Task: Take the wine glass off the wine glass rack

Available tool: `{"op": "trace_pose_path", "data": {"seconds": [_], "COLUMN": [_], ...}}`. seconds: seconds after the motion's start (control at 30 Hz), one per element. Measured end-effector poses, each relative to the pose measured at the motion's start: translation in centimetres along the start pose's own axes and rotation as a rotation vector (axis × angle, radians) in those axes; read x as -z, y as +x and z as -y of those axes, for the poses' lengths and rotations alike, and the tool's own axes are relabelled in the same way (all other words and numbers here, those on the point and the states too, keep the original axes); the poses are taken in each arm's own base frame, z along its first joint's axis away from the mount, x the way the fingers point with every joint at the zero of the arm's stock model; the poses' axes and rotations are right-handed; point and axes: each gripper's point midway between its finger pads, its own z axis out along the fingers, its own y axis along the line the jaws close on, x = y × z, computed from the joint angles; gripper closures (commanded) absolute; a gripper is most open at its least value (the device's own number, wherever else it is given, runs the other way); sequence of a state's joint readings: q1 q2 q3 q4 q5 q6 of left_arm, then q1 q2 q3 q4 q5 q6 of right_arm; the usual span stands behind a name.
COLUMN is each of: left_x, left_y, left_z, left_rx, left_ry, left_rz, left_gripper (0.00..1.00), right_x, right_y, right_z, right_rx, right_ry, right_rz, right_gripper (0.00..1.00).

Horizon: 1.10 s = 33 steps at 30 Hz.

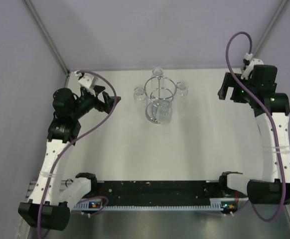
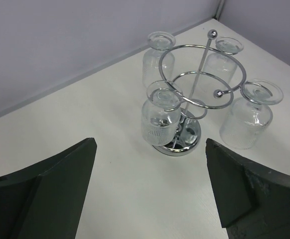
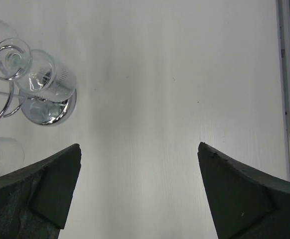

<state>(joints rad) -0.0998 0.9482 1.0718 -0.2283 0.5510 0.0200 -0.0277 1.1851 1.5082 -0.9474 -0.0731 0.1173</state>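
The wine glass rack is a chrome wire stand at the back middle of the table, with several clear wine glasses hanging upside down from its arms. In the left wrist view, the rack has a ribbed glass nearest me and another glass at the right. My left gripper is open and empty, left of the rack and facing it. My right gripper is open and empty, right of the rack. In its wrist view, the rack's base and parts of three glasses show at left.
White table with purple walls behind and at both sides. A metal rail runs along the table's right edge. The arm bases and a black bar line the near edge. Purple cables loop over both arms.
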Motion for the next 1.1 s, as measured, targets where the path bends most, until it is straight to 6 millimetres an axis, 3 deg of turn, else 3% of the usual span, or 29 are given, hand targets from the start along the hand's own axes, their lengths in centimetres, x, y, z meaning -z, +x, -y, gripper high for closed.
{"op": "trace_pose_path", "data": {"seconds": [0.1,0.2,0.4,0.53,0.77,0.93,1.1], "left_x": [-0.2,-0.4,-1.3,-2.5,-5.1,-6.0,-6.8], "left_y": [1.0,3.3,7.6,9.7,11.5,12.5,12.9], "left_z": [1.0,1.6,1.6,1.4,0.9,1.8,2.0], "left_rx": [0.021,0.055,0.062,0.012,-0.04,-0.094,-0.143], "left_ry": [0.058,0.092,0.11,0.148,0.217,0.272,0.28], "left_rz": [0.015,-0.004,-0.018,0.006,0.003,-0.016,-0.033], "left_gripper": [0.04,0.04,0.02,0.02,0.02,0.04,0.04], "right_x": [-0.3,-0.6,-0.1,0.6,1.3,-2.3,-6.6], "right_y": [0.1,-0.5,-1.1,-0.6,-0.3,0.0,-1.2], "right_z": [-0.3,-1.1,-2.3,-2.0,-2.1,-2.9,-3.5], "right_rx": [0.002,0.027,0.12,0.176,0.22,0.19,0.151], "right_ry": [-0.019,-0.065,-0.151,-0.152,-0.165,-0.228,-0.259], "right_rz": [-0.017,-0.025,-0.008,-0.016,-0.018,-0.091,-0.121], "right_gripper": [0.01,0.01,0.01,0.01,0.01,0.01,0.01]}}
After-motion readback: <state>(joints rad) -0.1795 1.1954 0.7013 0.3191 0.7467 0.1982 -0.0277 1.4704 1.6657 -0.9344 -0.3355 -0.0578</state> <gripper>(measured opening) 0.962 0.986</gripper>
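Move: The left glass on the rack hangs about 12 cm ahead of the left hand, 11 cm to its right and some 21 cm below. From the same hand and at that height too, the rack's pole is roughly 13 cm ahead and 18 right, the near glass 5 ahead and 20 right, the far glass 21 ahead and 18 right. For the right hand, the left glass lies about 10 cm ahead, 33 left and 17 below. Towards the left glass, touching nothing yet, the open left hand sinks about 13 cm, easing some 5 cm to the right and, after a slight draw back, a little forward, while turning clockwise by roughly 15 degrees. The right hand, also wide open, drifts left and turns counter-clockwise towards the rack, then pushes forward about 6 cm. ##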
